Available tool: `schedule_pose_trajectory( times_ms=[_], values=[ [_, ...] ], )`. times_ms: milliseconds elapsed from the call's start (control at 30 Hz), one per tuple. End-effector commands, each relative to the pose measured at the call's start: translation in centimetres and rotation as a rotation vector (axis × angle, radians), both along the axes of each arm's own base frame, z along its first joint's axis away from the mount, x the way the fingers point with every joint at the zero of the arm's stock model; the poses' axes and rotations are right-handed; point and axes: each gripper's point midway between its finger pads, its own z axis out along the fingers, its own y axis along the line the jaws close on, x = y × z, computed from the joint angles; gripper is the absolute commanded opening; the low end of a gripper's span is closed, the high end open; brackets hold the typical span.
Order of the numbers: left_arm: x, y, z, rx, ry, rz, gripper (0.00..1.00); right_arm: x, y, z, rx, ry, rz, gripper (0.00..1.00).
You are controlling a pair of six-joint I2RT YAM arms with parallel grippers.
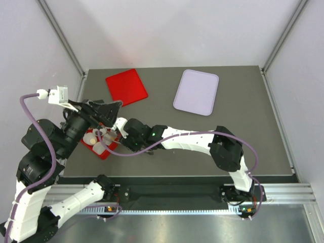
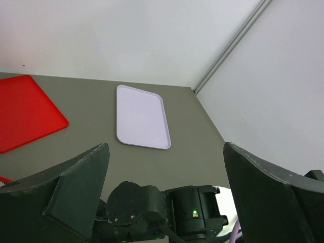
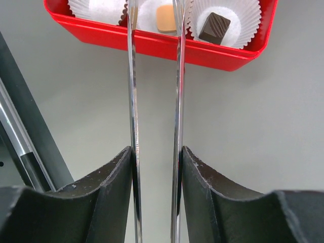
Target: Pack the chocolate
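A red box (image 3: 152, 43) holds white fluted paper cups. A tan chocolate (image 3: 165, 18) lies in the middle cup, and a dark ridged chocolate (image 3: 214, 27) sits in the cup to its right. My right gripper (image 3: 157, 150) is shut on metal tongs (image 3: 132, 101), whose two blades stand apart and reach over the box on either side of the tan piece. In the top view the right gripper (image 1: 121, 132) is at the box (image 1: 104, 150). My left gripper (image 2: 166, 147) is open and empty, raised above the right arm (image 2: 167, 212).
A flat red lid (image 1: 126, 86) lies at the back left, and a lavender tray (image 1: 196, 91) at the back right. The left arm (image 1: 76, 129) crowds the box from the left. The left cup (image 3: 96, 10) looks empty as far as it shows.
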Motion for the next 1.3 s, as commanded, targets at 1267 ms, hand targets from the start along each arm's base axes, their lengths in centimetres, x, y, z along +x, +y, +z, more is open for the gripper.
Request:
schedule_pose_trajectory(
  times_ms=[1267],
  values=[
    [5.2, -6.1, -12.0, 0.128, 0.276, -0.074, 0.99, 17.1, -50.0, 5.7, 0.016, -0.119, -1.268, 0.43]
  ],
)
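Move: Over the near right side of the chocolate box, the right hand holds the tweezers; the box's middle is some 16 cm left, 7 ahead and 10 below. Its goal, the bare table right of the lavender tray, lies roughly 50 cm right, 18 ahead and 12 below; the tray is about 35 right and 27 ahead. From the raised left hand the red lid is about 32 cm ahead, 9 left and 48 below, the box 8 ahead and 23 left. Swinging clear of the box, the right hand keeps its grip on the tweezers, lifts about 12 cm, sweeps nearly 50 cm right and 17 forward past the lavender tray, turning some 70 degrees clockwise, and starts sinking near the end. The open, empty left hand comes down about 13 cm, drifting right and forward and tipping its fingers some 20 degrees downward. ##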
